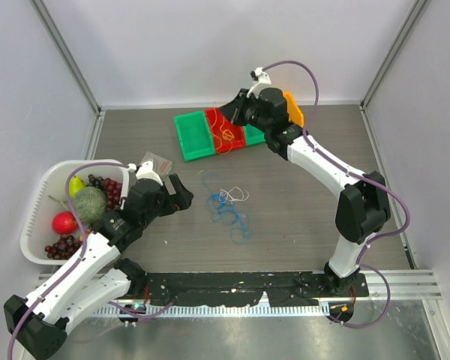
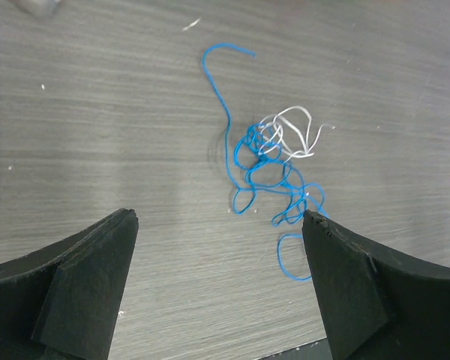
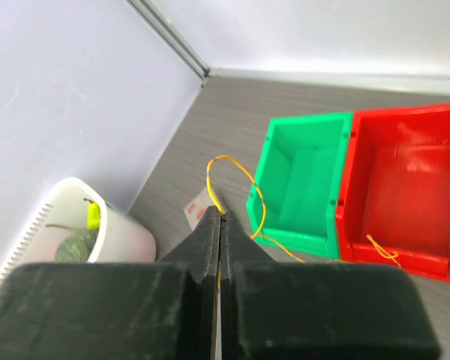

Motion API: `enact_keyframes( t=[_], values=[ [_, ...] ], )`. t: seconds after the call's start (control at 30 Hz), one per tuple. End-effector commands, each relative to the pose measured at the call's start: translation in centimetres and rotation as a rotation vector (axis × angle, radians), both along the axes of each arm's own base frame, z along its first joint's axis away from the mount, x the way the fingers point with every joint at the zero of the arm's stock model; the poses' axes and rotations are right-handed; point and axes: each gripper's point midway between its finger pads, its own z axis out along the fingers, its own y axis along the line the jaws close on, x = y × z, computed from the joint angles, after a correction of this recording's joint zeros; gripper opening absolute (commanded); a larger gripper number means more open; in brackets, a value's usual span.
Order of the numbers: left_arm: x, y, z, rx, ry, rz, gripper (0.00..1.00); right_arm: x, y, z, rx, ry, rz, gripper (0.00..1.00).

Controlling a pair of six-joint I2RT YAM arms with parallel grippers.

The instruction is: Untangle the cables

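Note:
A blue cable (image 1: pixel 229 208) lies in loose loops on the table's middle, with a small whitish cable (image 1: pixel 234 196) tangled at its upper right. Both show in the left wrist view, the blue cable (image 2: pixel 249 169) and the whitish one (image 2: pixel 294 131). My left gripper (image 1: pixel 176 196) is open and empty, just left of them (image 2: pixel 219 225). My right gripper (image 1: pixel 229 114) is shut on the orange-yellow cable (image 3: pixel 236 176), held above the red bin (image 1: pixel 222 133), where the cable's rest hangs (image 1: pixel 225 135).
A green bin (image 1: pixel 192 136) stands left of the red one, another green bin (image 1: pixel 253 135) on its right. A white basket (image 1: pixel 43 196) of fruit sits at the left. A small card (image 1: pixel 156 160) lies beside the left arm. Walls enclose the table.

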Motion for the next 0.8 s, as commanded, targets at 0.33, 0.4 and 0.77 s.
enact_keyframes(
  t=[0.33, 0.4, 0.77],
  values=[
    [0.3, -1.6, 0.8, -0.097, -0.04, -0.039, 0.97, -0.9, -1.3, 7.1, 0.025, -0.112, -0.033, 0.01],
    [0.2, -1.7, 0.7, -0.097, -0.036, -0.041, 0.98, -1.1, -1.5, 7.9, 0.026, -0.131, -0.028, 0.01],
    [0.2, -2.1, 0.5, -0.113, -0.031, -0.053, 0.98, -3.1, -2.9, 13.3, 0.06, -0.237, -0.039, 0.01]
  ],
)
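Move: The yellow cable already hangs from the right hand's shut fingers. The red bin beneath its loops is about 17 cm ahead of that hand, neither left nor right, some 26 cm down. The left green bin is roughly 14 cm ahead and 12 cm left, the right green bin about 21 cm ahead and 11 cm right; the blue-and-white tangle lies 16 cm back, almost level sideways. From the left hand the red bin is about 38 cm ahead, 11 cm right. The yellow cable, still pinched in the right hand's closed fingers, is carried higher over the bins: the hand rises a couple of centimetres, hovers, then climbs again to about 6 cm in all, drawing back and to its right some 2 cm each, its fingers tipping up very slightly. ##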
